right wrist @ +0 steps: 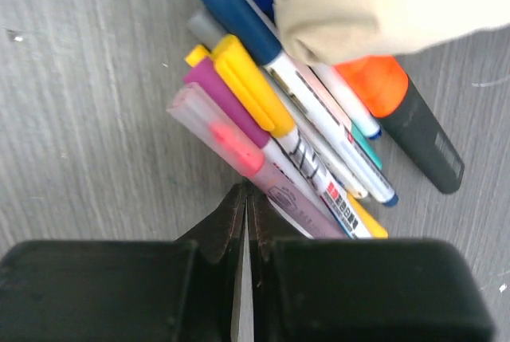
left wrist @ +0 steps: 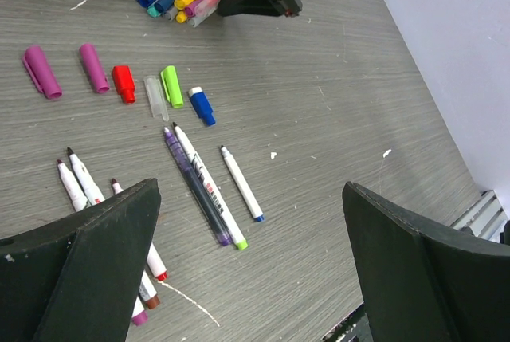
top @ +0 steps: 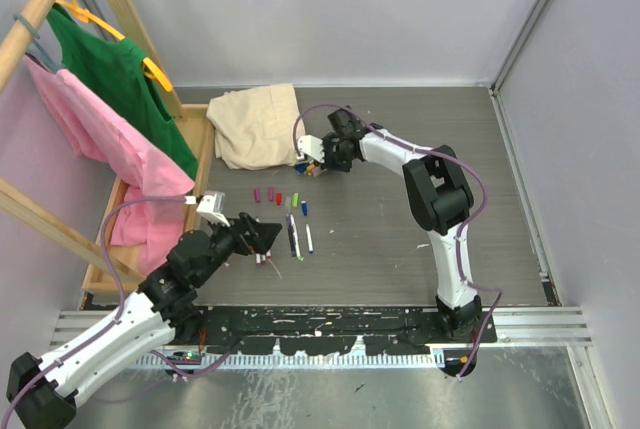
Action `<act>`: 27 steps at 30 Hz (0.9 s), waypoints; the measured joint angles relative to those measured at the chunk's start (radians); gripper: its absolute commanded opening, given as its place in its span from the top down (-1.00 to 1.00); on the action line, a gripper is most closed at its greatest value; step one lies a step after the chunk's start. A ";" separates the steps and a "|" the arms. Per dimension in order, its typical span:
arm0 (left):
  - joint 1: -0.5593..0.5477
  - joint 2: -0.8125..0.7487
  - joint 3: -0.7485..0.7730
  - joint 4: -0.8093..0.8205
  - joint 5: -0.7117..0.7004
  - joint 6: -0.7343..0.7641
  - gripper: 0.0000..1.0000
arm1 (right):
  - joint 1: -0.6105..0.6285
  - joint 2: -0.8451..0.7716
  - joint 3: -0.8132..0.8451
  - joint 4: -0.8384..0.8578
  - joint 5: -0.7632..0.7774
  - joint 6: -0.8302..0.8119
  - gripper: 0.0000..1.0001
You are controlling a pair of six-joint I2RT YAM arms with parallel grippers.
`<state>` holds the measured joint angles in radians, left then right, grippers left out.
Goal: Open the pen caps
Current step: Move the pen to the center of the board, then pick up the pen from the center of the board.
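Several loose pen caps lie in a row on the table: purple [left wrist: 41,72], pink-purple [left wrist: 93,67], red [left wrist: 123,84], clear [left wrist: 154,96], green [left wrist: 171,86] and blue [left wrist: 202,106]. Uncapped white pens [left wrist: 205,190] lie just below them, with more [left wrist: 80,184] at the left. My left gripper [left wrist: 251,189] hovers open over these pens [top: 293,234], holding nothing. A pile of capped pens [right wrist: 271,119] lies at the cloth's edge. My right gripper [right wrist: 245,190] is shut, its tips pressed against the side of a clear-capped pink pen [right wrist: 239,147] in that pile [top: 308,165].
A beige cloth [top: 258,127] covers the far end of the pile. A thick black marker with an orange cap [right wrist: 406,119] lies beside the pens. A wooden rack [top: 60,9] with green and pink garments stands at the left. Walls close the back and right.
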<state>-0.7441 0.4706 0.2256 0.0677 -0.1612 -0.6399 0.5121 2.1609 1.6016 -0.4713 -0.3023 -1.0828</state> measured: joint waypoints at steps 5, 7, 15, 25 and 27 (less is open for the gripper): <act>0.000 0.016 0.000 0.000 0.000 0.000 -0.96 | -0.021 0.007 0.017 -0.022 -0.015 -0.007 0.61; 0.000 0.015 0.000 0.000 0.000 0.000 -0.96 | -0.032 0.005 0.017 -0.047 -0.047 -0.038 0.60; 0.000 0.015 0.000 0.003 0.001 0.000 -0.97 | -0.091 -0.091 -0.047 -0.163 -0.172 -0.166 0.39; 0.000 0.023 0.000 0.003 0.001 -0.004 -0.96 | -0.114 -0.127 -0.035 -0.168 -0.291 -0.306 0.04; 0.000 0.020 -0.002 0.003 0.001 -0.005 -0.96 | -0.112 -0.105 -0.002 -0.177 -0.302 -0.335 0.05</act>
<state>-0.7441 0.4904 0.2237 0.0704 -0.1600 -0.6453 0.4004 2.0560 1.5997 -0.6483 -0.6044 -1.4174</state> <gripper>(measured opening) 0.983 0.480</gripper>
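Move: The clear-capped pink pen at the edge of the pile is right at the right fingertips, its middle about 1 cm ahead and 1 cm right, at table level. The dark-blue-capped pen in the pile lies roughly 4 cm ahead and 2 cm left, the orange highlighter 6 cm straight ahead, the tan cloth's middle about 11 cm ahead and 15 cm left. From the left hand the pink pen is some 23 cm ahead, 8 cm right and 14 cm below. The pink pen at the pile's edge starts against the nearly shut tips of the right hand, which drags back and to the right low over the table, some 4 cm, then comes free and rises about 5 cm, easing back to the left at the end. While leaving, the fingers open to about half and the wrist turns counter-clockwise nearly 20 degrees, ending open above the pens. ##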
